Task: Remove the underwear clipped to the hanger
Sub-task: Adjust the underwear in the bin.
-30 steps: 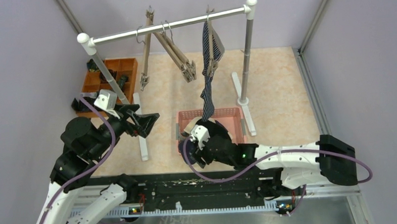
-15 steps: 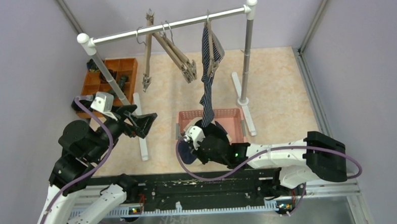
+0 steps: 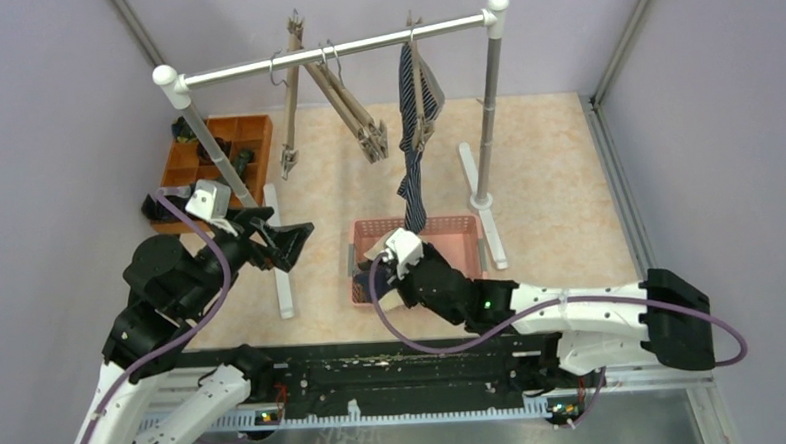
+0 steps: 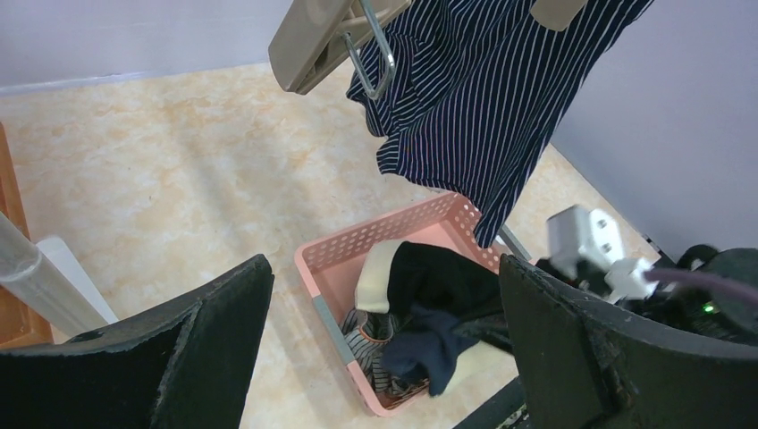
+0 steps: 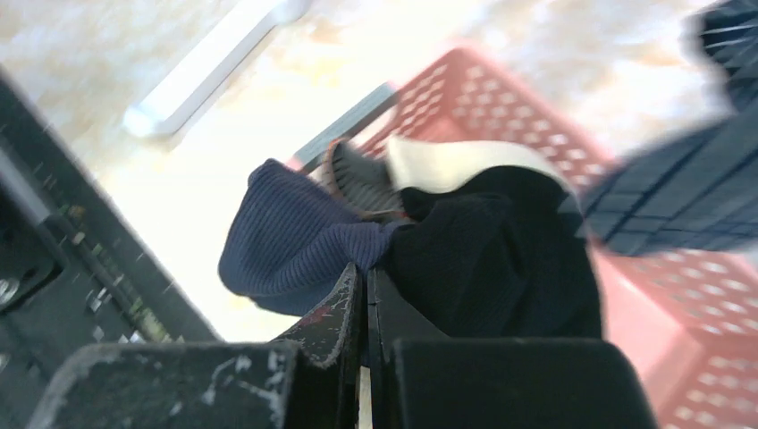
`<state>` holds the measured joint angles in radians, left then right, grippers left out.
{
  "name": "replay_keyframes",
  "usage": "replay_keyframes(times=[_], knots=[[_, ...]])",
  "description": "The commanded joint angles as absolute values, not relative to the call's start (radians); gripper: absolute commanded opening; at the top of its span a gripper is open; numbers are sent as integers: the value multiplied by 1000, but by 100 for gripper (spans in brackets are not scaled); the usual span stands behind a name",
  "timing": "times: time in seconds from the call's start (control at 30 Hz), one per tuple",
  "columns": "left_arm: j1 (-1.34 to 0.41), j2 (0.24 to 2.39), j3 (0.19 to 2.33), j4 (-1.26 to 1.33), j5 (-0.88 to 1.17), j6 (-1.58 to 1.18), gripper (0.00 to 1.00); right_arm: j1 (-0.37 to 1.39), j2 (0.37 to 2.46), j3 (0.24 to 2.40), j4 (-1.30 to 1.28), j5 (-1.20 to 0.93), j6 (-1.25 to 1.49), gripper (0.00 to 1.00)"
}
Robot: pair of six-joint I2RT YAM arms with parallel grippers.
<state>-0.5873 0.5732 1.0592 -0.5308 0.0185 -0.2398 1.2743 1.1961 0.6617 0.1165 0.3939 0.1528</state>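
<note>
One navy white-striped underwear (image 3: 413, 151) (image 4: 483, 98) still hangs clipped to a wooden hanger (image 3: 419, 81) on the rail. Below it the pink basket (image 3: 459, 222) (image 4: 357, 255) holds black underwear (image 4: 447, 277) (image 5: 501, 268), a grey-white striped pair (image 4: 375, 335) and plain navy underwear (image 4: 429, 344) (image 5: 286, 241) that spills over the near rim. My right gripper (image 3: 391, 272) (image 5: 365, 268) is at that near rim, jaws pressed together with the navy cloth pinched at their tips. My left gripper (image 3: 288, 242) (image 4: 383, 268) hovers wide open left of the basket, holding nothing.
The white rail (image 3: 332, 52) carries three bare wooden clip hangers (image 3: 349, 109). Its left foot (image 3: 283, 277) lies beneath my left gripper's fingers; the right post (image 3: 483, 128) stands behind the basket. An orange tray (image 3: 221, 154) with dark bundles sits at the back left.
My right gripper has closed from open onto the navy cloth at the basket's near rim and shifted slightly towards the basket. The left gripper stayed open, swaying only a little.
</note>
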Motion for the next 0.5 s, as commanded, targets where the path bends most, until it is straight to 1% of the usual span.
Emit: replay_keyframes(times=[0.0,0.07,0.2,0.3,0.47], knots=[[-589,573,1048,-498,18,-246,100,1285,1094,644,146,699,126,0],[-589,577,1048,-497,21,-242,100,1283,1066,624,167,764,107,0],[-589,578,1047,-484,24,-239,100,1254,1072,612,163,816,98,0],[-588,585,1045,-477,33,-240,100,1236,1127,624,127,856,124,0],[-589,598,1040,-476,43,-239,100,1194,1277,668,39,802,232,0]])
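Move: The shut right fingers already hold the navy underwear above the bin's near left part. The bin's middle is about 7 cm to this hand's right, 3 cm farther out and 7 cm below. The grey-striped underwear lies some 3 cm ahead and 3 cm left, 7 cm down; the black one about 4 cm ahead and 5 cm right, 5 cm down. The hem of the hanging striped underwear is roughly 9 cm ahead, 6 cm right and 5 cm higher. From the left hand the bin's middle lies about 14 cm right, level ahead, 28 cm down. Keep the right gripper's pinch on the navy underwear and sweep it right and forward, about 9 cm in all, from the bin's near left part towards its middle. Arc up some 3 cm, then sink back to the starting height, swinging the fingers clockwise by about 25 degrees so that they point more forward, close by the hanging striped underwear. ##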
